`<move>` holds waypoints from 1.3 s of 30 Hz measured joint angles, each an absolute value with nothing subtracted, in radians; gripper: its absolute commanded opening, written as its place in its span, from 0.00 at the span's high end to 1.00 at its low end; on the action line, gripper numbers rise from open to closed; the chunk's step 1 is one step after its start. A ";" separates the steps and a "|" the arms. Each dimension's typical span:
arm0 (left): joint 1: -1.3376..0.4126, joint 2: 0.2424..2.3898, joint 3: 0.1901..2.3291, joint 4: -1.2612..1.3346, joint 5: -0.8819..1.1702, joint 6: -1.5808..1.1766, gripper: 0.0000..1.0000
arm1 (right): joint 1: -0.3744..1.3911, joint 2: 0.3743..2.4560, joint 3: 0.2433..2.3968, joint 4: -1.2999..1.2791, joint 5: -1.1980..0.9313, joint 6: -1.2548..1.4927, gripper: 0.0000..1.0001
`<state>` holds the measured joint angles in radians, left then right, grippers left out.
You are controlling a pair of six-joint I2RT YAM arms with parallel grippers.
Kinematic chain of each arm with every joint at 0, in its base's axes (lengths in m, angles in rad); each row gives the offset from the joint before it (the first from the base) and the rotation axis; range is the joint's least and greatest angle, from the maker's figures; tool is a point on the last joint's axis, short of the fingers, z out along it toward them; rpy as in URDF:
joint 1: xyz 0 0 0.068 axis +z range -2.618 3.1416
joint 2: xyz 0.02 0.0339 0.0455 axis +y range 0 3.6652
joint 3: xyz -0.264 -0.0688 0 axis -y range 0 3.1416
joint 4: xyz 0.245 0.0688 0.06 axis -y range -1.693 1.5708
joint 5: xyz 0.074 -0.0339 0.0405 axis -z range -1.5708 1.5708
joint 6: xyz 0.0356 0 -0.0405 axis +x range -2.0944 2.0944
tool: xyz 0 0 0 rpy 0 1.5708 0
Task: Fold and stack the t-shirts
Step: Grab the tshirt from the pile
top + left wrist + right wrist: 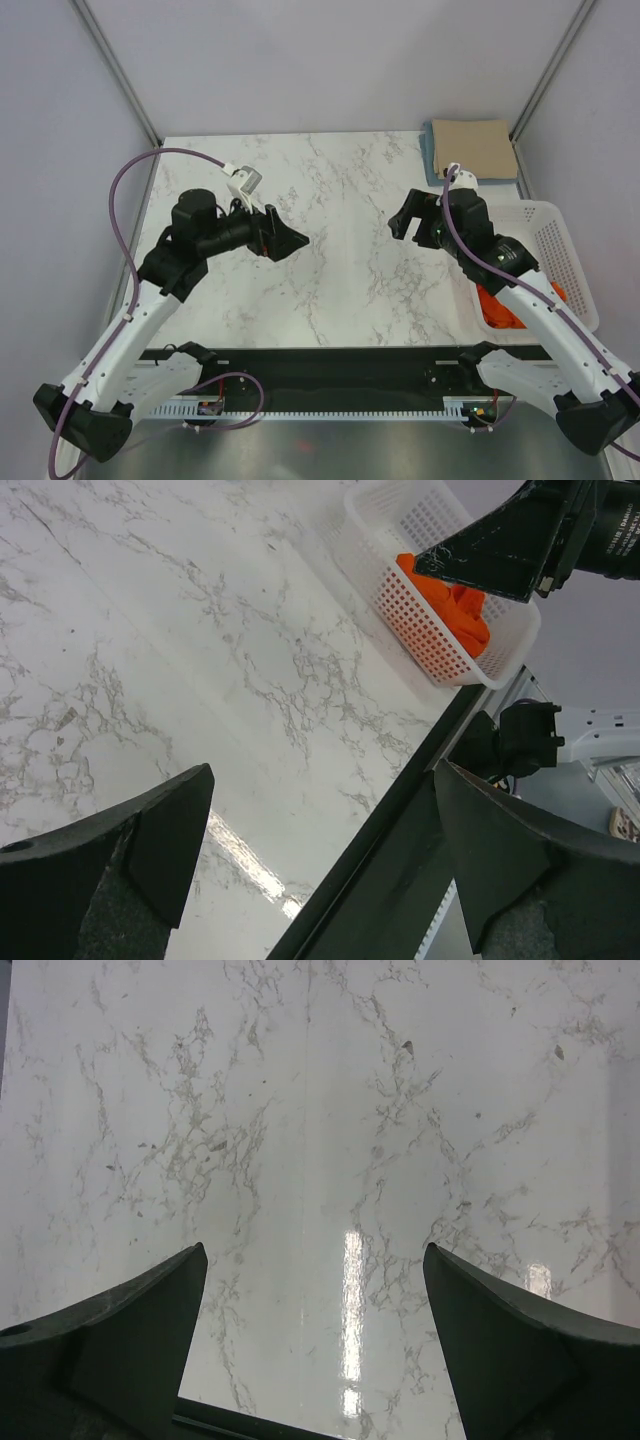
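A folded tan-beige t-shirt (476, 146) lies on a folded light blue t-shirt (431, 152) at the table's back right corner. An orange t-shirt (497, 308) is bunched in the white basket (563, 245) at the right edge, and it shows in the left wrist view as an orange t-shirt (452, 606) inside the basket (430, 640). My left gripper (283, 238) hovers open over the table's middle left, holding nothing. My right gripper (408, 217) hovers open over the middle right, also holding nothing. Both wrist views show wide-apart fingers (150, 830) (140, 1310) above bare marble.
The marble table (330, 230) is walled by grey panels at the back and sides. A black rail (330, 365) runs along the near edge by the arm bases. The right arm (540, 300) crosses over the basket.
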<state>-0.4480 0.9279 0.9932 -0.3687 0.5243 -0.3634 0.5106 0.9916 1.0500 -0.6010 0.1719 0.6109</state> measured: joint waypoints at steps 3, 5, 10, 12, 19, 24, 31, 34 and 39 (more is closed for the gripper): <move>-0.448 0.923 0.986 -0.368 0.511 -0.358 0.01 | 0.511 0.989 1.055 -0.606 0.174 0.617 0.02; -0.448 0.920 0.972 -0.366 0.496 -0.353 0.01 | 0.511 0.989 1.068 -0.610 0.174 0.621 0.02; -0.448 0.910 0.919 -0.366 0.450 -0.338 0.02 | 0.511 0.996 1.144 -0.617 0.219 0.635 0.02; -0.448 0.900 0.894 -0.366 0.433 -0.331 0.01 | 0.509 1.017 1.180 -0.627 0.293 0.637 0.02; -0.448 0.848 0.838 -0.371 0.390 -0.320 0.02 | 0.342 1.247 1.367 -0.795 0.614 0.656 0.02; -0.448 0.831 0.837 -0.369 0.382 -0.320 0.02 | 0.097 1.276 1.311 -0.871 0.723 0.663 0.02; -0.448 0.832 0.831 -0.369 0.371 -0.320 0.02 | -0.194 1.314 1.097 -0.827 0.640 0.689 0.02; -0.448 0.838 0.831 -0.368 0.371 -0.320 0.02 | -0.282 1.345 0.995 -0.790 0.564 0.704 0.03; -0.448 0.853 0.831 -0.368 0.367 -0.320 0.02 | -0.357 1.411 0.901 -0.708 0.496 0.713 0.05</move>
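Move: The orange t-shirt lies in the white basket, roughly 32 cm to the right of the right hand, about 9 cm back and some 23 cm below it. The basket's middle is about 35 cm to the right and 6 cm back; the tan and blue pile lies some 25 cm ahead and 20 cm to the right. From the left hand the orange t-shirt is about 55 cm right, 6 cm back and 28 cm down. No touch can be made out yet: the right hand, wide open, heads for the orange t-shirt, lifting first and reaching some 6 cm forward, then sweeping about 30 cm right over the basket's rim, drawing back and sinking steeply inside. It turns some 60 degrees clockwise and tips down on the way. The empty left hand sinks about 5 cm over bare table, still open. ##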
